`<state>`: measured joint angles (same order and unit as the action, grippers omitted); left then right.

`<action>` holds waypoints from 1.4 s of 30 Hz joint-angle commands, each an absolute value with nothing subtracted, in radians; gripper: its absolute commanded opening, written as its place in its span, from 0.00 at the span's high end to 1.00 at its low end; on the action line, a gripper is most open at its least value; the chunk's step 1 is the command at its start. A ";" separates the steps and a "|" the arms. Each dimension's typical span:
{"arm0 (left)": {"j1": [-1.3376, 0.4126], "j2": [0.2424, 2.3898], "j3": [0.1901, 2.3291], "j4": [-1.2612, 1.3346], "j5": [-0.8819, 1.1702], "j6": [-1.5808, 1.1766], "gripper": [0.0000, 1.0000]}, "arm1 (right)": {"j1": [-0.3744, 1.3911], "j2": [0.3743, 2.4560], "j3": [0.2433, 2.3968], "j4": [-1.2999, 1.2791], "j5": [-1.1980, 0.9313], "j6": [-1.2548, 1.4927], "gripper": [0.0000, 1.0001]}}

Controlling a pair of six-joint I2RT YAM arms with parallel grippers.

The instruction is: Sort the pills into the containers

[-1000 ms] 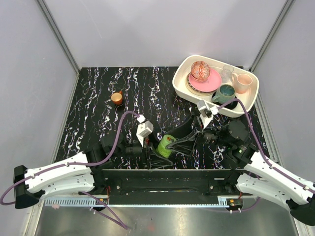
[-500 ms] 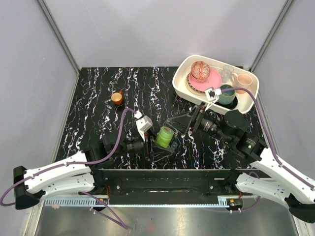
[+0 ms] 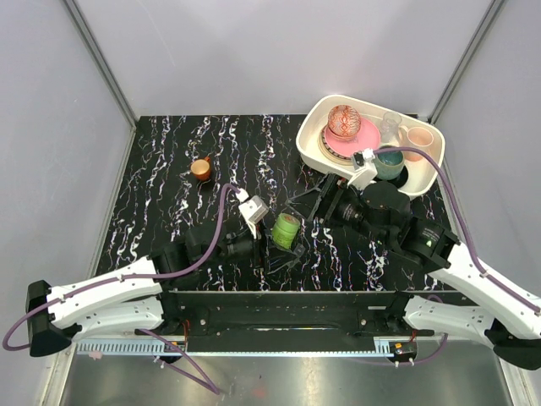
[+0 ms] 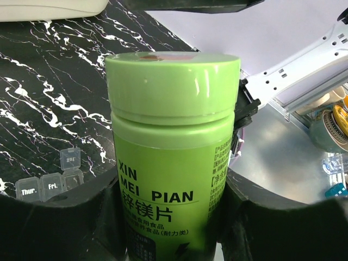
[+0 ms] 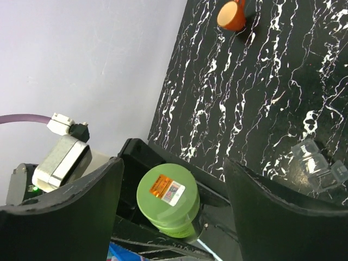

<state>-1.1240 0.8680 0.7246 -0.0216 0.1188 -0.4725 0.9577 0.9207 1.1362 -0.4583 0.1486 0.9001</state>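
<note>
My left gripper [image 4: 171, 220] is shut on a green pill bottle [image 4: 173, 152], held upright with its green cap on. From above, the bottle [image 3: 286, 230] stands at the table's near middle with the left gripper [image 3: 281, 245] around it. My right gripper [image 3: 306, 207] is open just right of it. In the right wrist view the bottle cap [image 5: 167, 198] shows low between the spread right fingers [image 5: 70, 212], apart from them. The containers, a small clear pill box [image 4: 50, 182] with day labels, lie on the table, also seen as the pill box [image 5: 318, 163]. No pills are in view.
A small orange cup [image 3: 201, 168] stands at the table's left middle. A white tray [image 3: 308, 148] at the back right holds plates, bowls, mugs and a glass. The table is black marble with white walls around it.
The right gripper has let go of the bottle, opened wide and drawn back to the right and up. The left gripper has carried the bottle slightly farther from the near edge.
</note>
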 commanded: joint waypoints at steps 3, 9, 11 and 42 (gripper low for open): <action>-1.121 0.867 0.801 0.035 0.089 -0.466 1.00 | 0.997 0.946 1.204 -0.486 0.196 0.953 0.20; -1.121 0.874 0.805 0.038 0.089 -0.466 1.00 | 1.038 0.982 1.201 -0.485 0.193 0.953 0.21; -1.121 0.874 0.807 0.038 0.089 -0.468 1.00 | 1.049 0.985 1.200 -0.483 0.201 0.950 0.22; -1.121 0.859 0.739 0.219 0.319 -0.489 1.00 | 1.068 0.845 0.965 -0.060 -0.259 0.557 0.76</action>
<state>-1.1244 0.8829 0.7341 0.0216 0.2237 -0.4763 1.0527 0.8810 1.0180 -0.2581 -0.0002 0.6834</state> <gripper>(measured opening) 0.558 0.578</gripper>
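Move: The green pill bottle's cap is the right hand's target, about 3 cm to its left, 2 cm back and 2 cm lower. The pill organizer lies on the table some 26 cm below the right hand, about 4 cm ahead and 2 cm left. From the left hand, which already grips the bottle, the cap is roughly 4 cm up, 2 cm ahead and 1 cm right. Right hand slips 3 cm left and down, pinches the held bottle's cap, then draws back, twisting about 20 degrees. ##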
